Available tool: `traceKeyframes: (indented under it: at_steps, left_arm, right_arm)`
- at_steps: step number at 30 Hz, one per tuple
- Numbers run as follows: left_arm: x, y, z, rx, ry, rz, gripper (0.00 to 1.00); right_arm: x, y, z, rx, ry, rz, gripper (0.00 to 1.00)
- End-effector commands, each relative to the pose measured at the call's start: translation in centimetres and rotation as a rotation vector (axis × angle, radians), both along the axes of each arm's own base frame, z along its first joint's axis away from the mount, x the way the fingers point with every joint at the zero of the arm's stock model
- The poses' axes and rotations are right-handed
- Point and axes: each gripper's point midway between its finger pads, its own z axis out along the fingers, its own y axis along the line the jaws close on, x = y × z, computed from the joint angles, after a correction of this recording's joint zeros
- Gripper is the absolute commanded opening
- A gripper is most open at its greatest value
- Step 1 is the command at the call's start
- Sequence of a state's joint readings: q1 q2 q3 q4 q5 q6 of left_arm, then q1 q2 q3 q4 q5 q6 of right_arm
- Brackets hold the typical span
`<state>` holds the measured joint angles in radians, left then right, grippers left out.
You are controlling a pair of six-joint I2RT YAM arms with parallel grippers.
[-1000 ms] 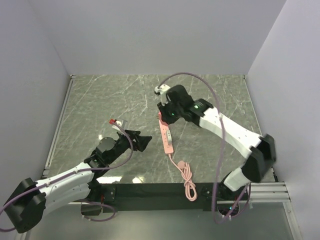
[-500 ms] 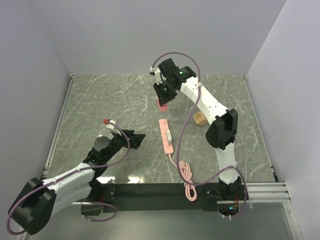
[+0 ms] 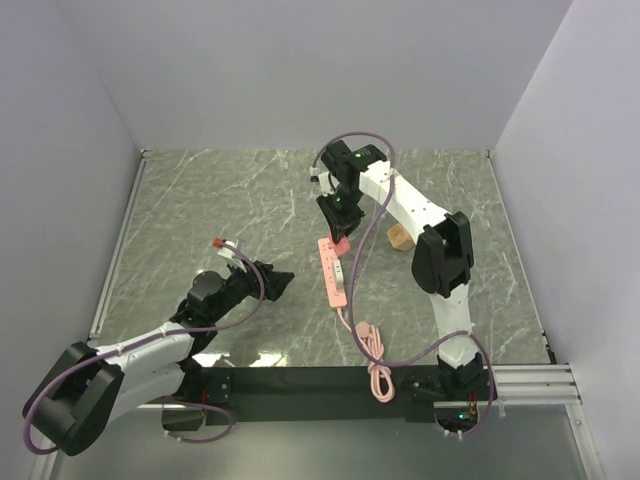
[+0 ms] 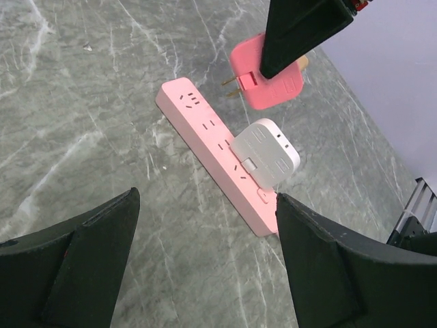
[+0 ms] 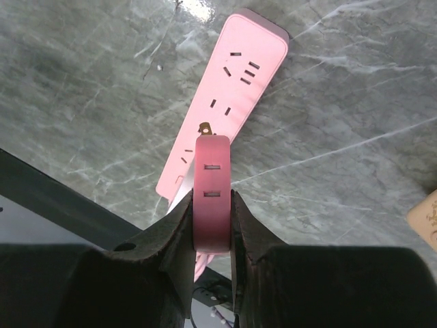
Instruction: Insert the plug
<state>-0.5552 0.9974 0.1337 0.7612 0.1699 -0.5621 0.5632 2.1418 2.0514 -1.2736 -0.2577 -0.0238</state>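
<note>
The plug (image 5: 212, 191) is a coral-pink flat block, pinched edge-on in my right gripper (image 5: 212, 198), which is shut on it. Its brass prongs (image 4: 231, 89) stick out sideways, above the far end of the pale-pink power strip (image 4: 202, 133). From above, the plug (image 3: 341, 244) hangs under the right gripper (image 3: 337, 230) at the strip's (image 3: 331, 285) far end. A white adapter (image 4: 265, 152) sits plugged into the strip near its cord end. My left gripper (image 4: 206, 199) is open and low over the table beside the strip, also seen from above as the left gripper (image 3: 282, 281).
A tan cube (image 3: 400, 237) lies right of the strip, behind the right arm, and shows at the right wrist view's edge as the cube (image 5: 427, 219). The strip's pink cord (image 3: 376, 362) coils toward the near rail. White walls enclose the marble table (image 3: 200, 200).
My right arm has lowered the plug to just over the strip's far end. The left arm has hardly shifted.
</note>
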Motion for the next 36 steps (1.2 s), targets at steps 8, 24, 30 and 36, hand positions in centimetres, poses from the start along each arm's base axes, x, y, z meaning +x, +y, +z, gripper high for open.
traceKeyframes:
  at_steps: [8, 24, 30, 36]
  left_arm:
    - [-0.1, -0.8, 1.4, -0.035, -0.046, -0.048, 0.86]
    - [-2.3, -3.2, 5.1, -0.050, -0.250, -0.270, 0.84]
    - [-2.7, -3.5, 6.6, -0.006, -0.301, -0.313, 0.85]
    - [-4.7, -4.6, 8.1, -0.024, -0.335, -0.448, 0.84]
  right_arm:
    - [0.4, 0.1, -1.8, -0.021, 0.048, -0.014, 0.00]
    - [-0.2, 3.6, 9.3, 0.361, -0.313, 0.272, 0.00]
    - [-6.4, 3.9, 10.5, 0.490, -0.238, 0.450, 0.00]
    - [-13.7, 4.3, 8.9, 0.574, -0.107, 0.648, 0.00]
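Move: The power strip that the right hand's pink plug hangs over has its middle about 4 cm back, 1 cm left and 9 cm below; the inserted white plug stands on its near half, 6 cm back and level sideways. The wooden block lies 14 cm right, 3 cm ahead. The left hand's open gripper waits 9 cm back and 12 cm left. From the left hand, the strip is 6 cm ahead, 10 cm right and 9 cm below. Still pinching the pink plug, the right hand first lowers it about 4 cm over the strip, then turns back upward and swings back towards the robot and a little left, ending some 10 cm back and 9 cm above its start, close to the left gripper, its left side tipped up and the hand turned some 30 degrees counter-clockwise. The left hand, gripper kept wide open, dips slightly, then rises about 6 cm while easing right and back, turning about 20 degrees clockwise and tipping its fingers up to meet the plug. ##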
